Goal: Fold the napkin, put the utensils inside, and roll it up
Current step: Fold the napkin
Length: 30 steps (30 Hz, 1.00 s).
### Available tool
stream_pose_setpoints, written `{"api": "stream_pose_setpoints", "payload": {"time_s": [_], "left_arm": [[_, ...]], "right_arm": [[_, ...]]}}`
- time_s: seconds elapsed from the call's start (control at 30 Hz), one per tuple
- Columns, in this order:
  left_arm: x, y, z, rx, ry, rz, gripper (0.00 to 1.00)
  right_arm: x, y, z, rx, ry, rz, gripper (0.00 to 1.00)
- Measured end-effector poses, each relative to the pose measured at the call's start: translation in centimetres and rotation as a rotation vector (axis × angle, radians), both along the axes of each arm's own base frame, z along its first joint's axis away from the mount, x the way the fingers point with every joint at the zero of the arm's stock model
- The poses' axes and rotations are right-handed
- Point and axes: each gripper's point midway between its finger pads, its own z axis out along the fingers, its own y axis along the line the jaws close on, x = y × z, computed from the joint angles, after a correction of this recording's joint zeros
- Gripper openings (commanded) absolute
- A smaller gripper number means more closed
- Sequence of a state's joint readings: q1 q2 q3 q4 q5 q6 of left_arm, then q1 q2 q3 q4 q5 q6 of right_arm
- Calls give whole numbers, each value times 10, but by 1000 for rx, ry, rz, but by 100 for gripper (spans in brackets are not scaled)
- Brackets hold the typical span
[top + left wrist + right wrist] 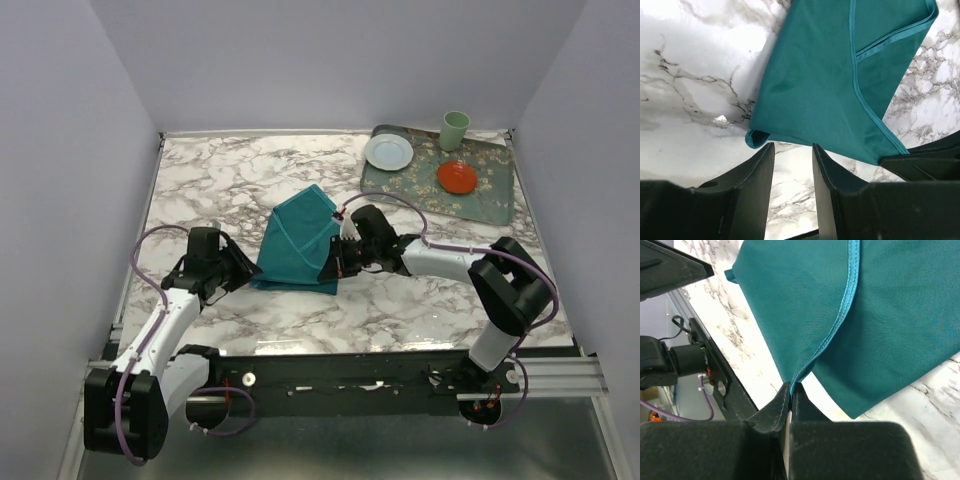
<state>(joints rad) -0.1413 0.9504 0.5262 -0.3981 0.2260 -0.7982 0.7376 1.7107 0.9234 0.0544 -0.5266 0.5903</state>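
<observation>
The teal napkin [298,240] lies partly folded in the middle of the marble table. It also shows in the left wrist view [835,85] and the right wrist view [850,315]. My right gripper [334,262] is shut on the napkin's near right edge and lifts that hemmed edge a little; in the right wrist view the gripper [791,387] pinches the hem. My left gripper [247,272] is open and empty, just left of the napkin's near left corner; in the left wrist view the gripper [792,147] sits just short of the cloth. No utensils are in view.
A patterned grey-green tray [488,200] stands at the back right with a white plate [388,152], an orange-red plate [456,177] and a pale green cup [454,130] on it. White walls enclose the table on three sides.
</observation>
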Motion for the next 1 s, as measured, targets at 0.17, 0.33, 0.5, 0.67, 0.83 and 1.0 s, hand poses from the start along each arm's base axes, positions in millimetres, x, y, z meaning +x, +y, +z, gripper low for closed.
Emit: {"api": "stream_pose_setpoints", "payload": {"time_s": [0.17,0.33,0.5,0.67,0.83,1.0], "left_arm": [[-7,-5,-14,-41,55,-9,42],[-9,-4,-17,-57,67,2,43],[-7,-1,-15,-61,59,20,42],[-6,1,-14,-62,57,29,45],[-6,9,-15,-57,63,62,48],[0,23,-6,-29,50,121,49]], "right_arm": [[-1,-5,-8,-23,-7,-4,18],[-2,-14,-22,-71,-13,-19,34],[-4,-31,-32,-164,-30,-28,47],[-2,-47,-5,-210,-131,-16,58],[7,-50,35,-265,-341,21,70],[-8,0,58,-289,-540,224,81]]}}
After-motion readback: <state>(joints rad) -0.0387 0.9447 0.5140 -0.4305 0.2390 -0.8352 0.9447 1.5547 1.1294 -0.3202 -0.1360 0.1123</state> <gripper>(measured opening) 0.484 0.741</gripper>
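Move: The right hand still pinches the corner of the napkin's folded-over flap. The napkin's near-right corner, where that flap goes, lies about 3 cm to its right, 2 cm back and 4 cm below. The napkin's curled near-left corner is some 15 cm to the right hand's left and 1 cm back, its far tip roughly 22 cm straight ahead. From the empty left hand, the near-right corner lies about 18 cm right, 1 cm back and 5 cm below. Still pinching the flap corner, the right hand lowers it about 3 cm while drawing it right towards the napkin's near-right corner, then lets go as the fingers open wide. It carries on right to some 5 cm, lifts clear about 9 cm from its lowest point and swings back left over the napkin, wrist rolling over 30 degrees. The open left hand dips slightly, then edges left. ##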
